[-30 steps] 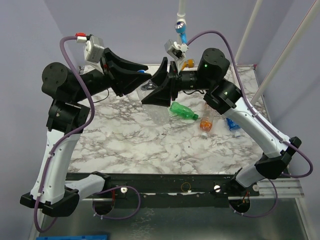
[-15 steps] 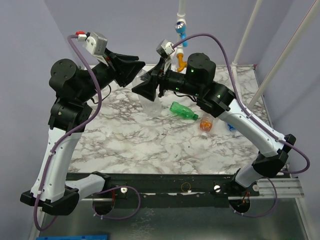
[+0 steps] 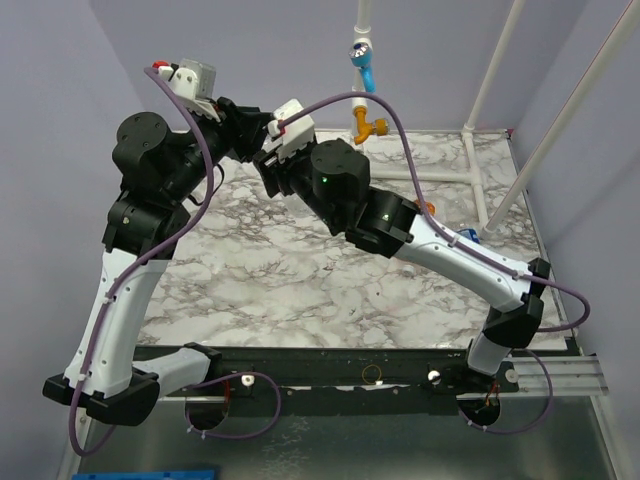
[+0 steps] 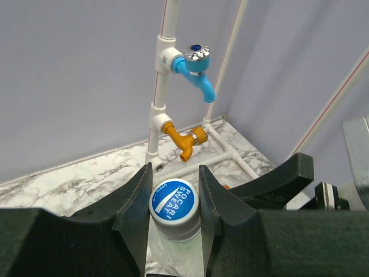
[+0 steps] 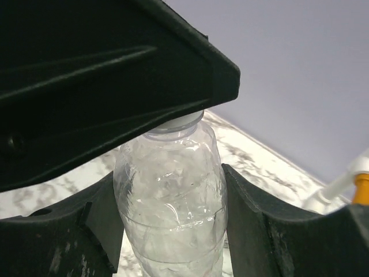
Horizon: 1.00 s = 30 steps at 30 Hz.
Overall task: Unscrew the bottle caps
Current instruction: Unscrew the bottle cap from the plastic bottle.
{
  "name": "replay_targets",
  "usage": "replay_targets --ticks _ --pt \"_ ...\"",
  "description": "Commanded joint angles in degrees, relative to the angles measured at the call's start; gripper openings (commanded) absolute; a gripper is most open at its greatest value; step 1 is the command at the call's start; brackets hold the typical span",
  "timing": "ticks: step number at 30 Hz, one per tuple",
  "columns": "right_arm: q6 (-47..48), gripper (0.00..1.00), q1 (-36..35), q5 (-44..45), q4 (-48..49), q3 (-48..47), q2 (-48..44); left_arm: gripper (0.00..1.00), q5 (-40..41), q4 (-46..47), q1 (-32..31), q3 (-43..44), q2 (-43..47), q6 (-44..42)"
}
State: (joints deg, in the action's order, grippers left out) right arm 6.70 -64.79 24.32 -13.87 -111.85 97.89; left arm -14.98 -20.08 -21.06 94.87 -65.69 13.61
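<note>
A clear bottle hangs upright above the marble table, and my right gripper is shut on its body, a finger on each side. Its bottle cap is blue with white lettering, and my left gripper is shut on it from the side. In the top view both grippers, the left and the right, meet at the back left, and the bottle is hidden between them. A sliver of the orange bottle shows behind the right arm. The green bottle is hidden.
A white pipe rack stands at the table's back edge, carrying a blue tap and an orange tap. More white pipes lie along the table's right side. The right arm stretches diagonally over the table's middle.
Both arms have swung left and back with the bottle held between them. The right arm now covers the green bottle and most of the orange one. Both grips are unchanged.
</note>
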Motion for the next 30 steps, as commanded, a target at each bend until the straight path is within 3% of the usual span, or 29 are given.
replay_targets --ticks 1,4,5,6,7,8,13,16,22,25,30 --pt "10.13 0.01 -2.21 14.93 4.00 -1.40 2.58 0.00 6.91 -1.35 -0.56 2.30 -0.42 -2.01" --pt "9.48 0.01 -2.30 14.33 4.26 -1.13 2.18 0.00 5.52 -1.28 -0.56 3.00 -0.55 -0.75" --pt "7.69 0.00 -2.27 12.50 3.69 -0.86 1.33 0.11 4.07 -1.29 -0.56 3.40 -0.53 0.41" --pt "5.84 0.01 -2.23 10.22 3.11 -0.32 0.23 0.44 1.52 -1.17 -0.58 3.84 -0.50 1.44" --pt "3.56 0.00 -1.96 7.31 2.27 0.34 -1.15 0.94 -1.01 -1.14 -0.54 4.55 -0.49 2.32" --pt "1.52 0.01 -1.65 4.02 1.31 0.92 -2.47 0.99 -3.75 -1.11 -0.56 5.14 -0.36 3.05" --pt "-4.96 0.01 1.59 -21.15 2.49 10.08 -12.86 0.99 -11.29 -0.10 -0.56 7.79 0.85 7.40" --pt "-10.44 0.01 5.92 -34.79 0.17 9.99 -15.54 0.99 -22.28 1.75 -0.56 8.58 1.57 10.88" --pt "-18.40 0.01 13.24 -63.80 9.04 15.04 -20.71 0.99 -36.28 6.05 0.21 10.06 0.75 21.33" --pt "-20.82 0.01 14.34 -71.75 9.45 13.24 -19.32 0.99 -39.49 8.40 0.32 10.35 0.40 24.43" --pt "-24.50 0.01 14.52 -76.95 11.71 12.13 -16.95 0.99 -44.79 11.88 0.38 9.33 0.36 25.95"
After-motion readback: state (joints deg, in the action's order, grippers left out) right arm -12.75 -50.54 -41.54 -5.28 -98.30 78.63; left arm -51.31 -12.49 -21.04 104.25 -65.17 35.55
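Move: The bottle's cap is already pinched between the left fingertips, with the bottle's middle some 9 cm straight below. The right hand already grips the bottle's shoulder, so the cap stands about 7 cm directly above that hand. From the left hand the green bottle lies on the table roughly 25 cm ahead, 23 cm right and 48 cm down, and the orange tap about 45 cm ahead, 25 cm right and 36 cm down. After a last small twist, the left fingers open wide and let go of the cap, the hand drawing back some 14 cm, 7 cm up and a little right while turning about 40 degrees clockwise. The right hand keeps its grip and carries the bottle back, up and right alongside, turning it about 50 degrees counter-clockwise, so the cap stays between the open left fingers. ##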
